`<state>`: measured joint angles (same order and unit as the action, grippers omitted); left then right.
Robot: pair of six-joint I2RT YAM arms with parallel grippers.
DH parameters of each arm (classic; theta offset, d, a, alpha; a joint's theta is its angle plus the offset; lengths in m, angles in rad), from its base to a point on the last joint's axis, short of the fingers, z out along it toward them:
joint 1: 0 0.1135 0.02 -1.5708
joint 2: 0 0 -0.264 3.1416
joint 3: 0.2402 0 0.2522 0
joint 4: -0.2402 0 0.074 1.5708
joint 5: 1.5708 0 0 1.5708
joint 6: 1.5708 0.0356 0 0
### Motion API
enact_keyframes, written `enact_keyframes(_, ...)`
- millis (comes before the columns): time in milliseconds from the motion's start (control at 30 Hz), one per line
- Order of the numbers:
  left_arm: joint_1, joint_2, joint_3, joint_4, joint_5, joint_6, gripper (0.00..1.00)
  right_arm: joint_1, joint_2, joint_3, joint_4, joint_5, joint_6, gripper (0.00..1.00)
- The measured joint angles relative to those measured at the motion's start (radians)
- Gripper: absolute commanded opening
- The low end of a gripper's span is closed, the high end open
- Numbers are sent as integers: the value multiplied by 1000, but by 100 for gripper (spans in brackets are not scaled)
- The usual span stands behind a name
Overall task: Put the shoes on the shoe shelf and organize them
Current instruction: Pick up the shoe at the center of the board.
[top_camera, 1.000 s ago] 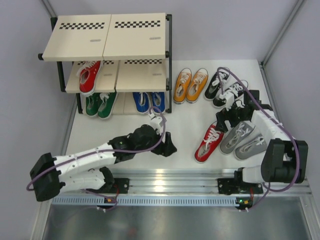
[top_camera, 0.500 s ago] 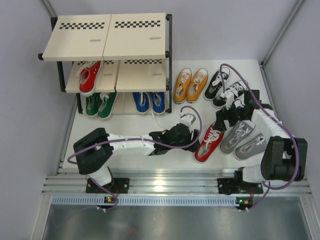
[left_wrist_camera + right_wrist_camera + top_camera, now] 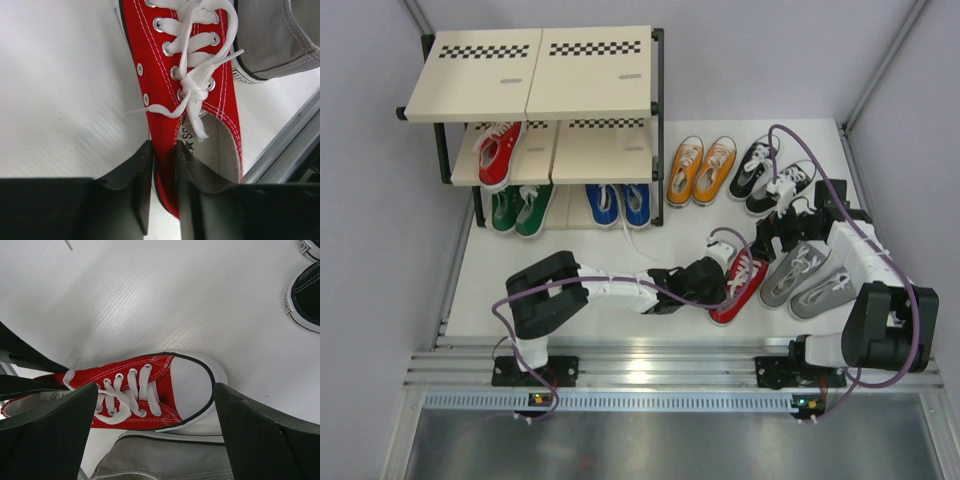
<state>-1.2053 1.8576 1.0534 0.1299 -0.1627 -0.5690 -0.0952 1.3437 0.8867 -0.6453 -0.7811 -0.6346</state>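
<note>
A loose red shoe (image 3: 740,285) lies on the table, toe pointing away. My left gripper (image 3: 718,283) is shut on the left side wall near its heel: one finger inside the shoe, one outside (image 3: 164,150). In the left wrist view the red canvas (image 3: 165,75) and its knotted laces take up the middle of the frame. My right gripper (image 3: 772,238) hangs open over that shoe's toe (image 3: 155,390), holding nothing. The shoe shelf (image 3: 535,75) stands at the back left, with the other red shoe (image 3: 498,150) on its middle tier and the green pair (image 3: 520,208) and blue pair (image 3: 618,203) on the bottom.
A grey pair (image 3: 810,280) lies right beside the red shoe, touching it (image 3: 165,460). An orange pair (image 3: 700,170) and a black pair (image 3: 770,175) sit on the table right of the shelf. The shelf's top board is bare. A metal rail (image 3: 670,360) runs along the near edge.
My left arm swung right from in front of the shelf to the loose red shoe, and its jaws closed on the shoe's side wall. The right arm barely moved.
</note>
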Motion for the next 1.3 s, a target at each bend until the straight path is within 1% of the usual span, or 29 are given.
enact_keyframes(33, -5, 1, 2, 0, -5, 14, 12, 0, 0, 0, -1, -3, -1, 99)
enact_keyframes(67, -8, 1, 3, -2, -14, 24, 5, 0, 0, 0, -2, -6, -1, 99)
enact_keyframes(100, -10, 1, 4, -7, -22, 38, 2, 0, 0, 0, -4, -7, -1, 99)
enact_keyframes(167, -11, 1, 3, -8, -27, 52, 0, 0, -2, 0, -8, -10, -1, 99)
enact_keyframes(267, -16, -7, -5, -6, -42, 60, 0, 0, -9, 0, -10, -14, -1, 100)
enact_keyframes(333, -19, -47, -44, -11, -55, 59, 0, -1, -22, 0, -10, -16, 1, 99)
enact_keyframes(467, -28, -209, -168, -57, -93, 43, 0, -2, -41, 11, -37, -44, 19, 99)
enact_keyframes(600, -43, -396, -277, -92, -132, 10, 0, -4, -42, 63, -82, -116, 65, 99)
enact_keyframes(700, -54, -495, -319, -93, -147, -15, 0, -5, -52, 87, -85, -190, 109, 99)
enact_keyframes(800, -55, -562, -337, -100, -163, -31, 0, -5, -66, 91, -92, -258, 137, 100)
enact_keyframes(1067, -55, -643, -336, -116, -221, -31, 0, 19, -66, 64, -80, -369, 217, 99)
enact_keyframes(1200, -55, -643, -331, -135, -230, -31, 0, 57, -60, 38, -63, -395, 270, 99)
enact_keyframes(1300, -56, -642, -319, -164, -237, -30, 0, 103, -56, 32, -16, -384, 302, 99)
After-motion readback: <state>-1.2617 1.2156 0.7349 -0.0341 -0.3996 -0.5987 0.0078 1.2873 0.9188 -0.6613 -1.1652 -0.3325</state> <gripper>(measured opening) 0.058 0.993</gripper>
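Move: The centre red shoe lies under the left hand, its fingers already astride the side wall near the heel opening; the shoe's middle is about 3 cm farther forward and 4 cm to the right, 1 cm lower. The near grey shoe is some 17 cm right and 5 cm forward, the far grey one 25 cm right and level. From the right hand the red shoe's middle lies about 8 cm back, 7 cm left and 8 cm down. The left fingers close and pinch the red shoe's side wall by the heel opening, then lift it some 10 cm while carrying it about 11 cm left, drifting slightly back. The right hand, staying wide open, rises about 7 cm and goes left about 8 cm and somewhat back to meet the shoe's toe, its fingers tipping up some 25 degrees. ##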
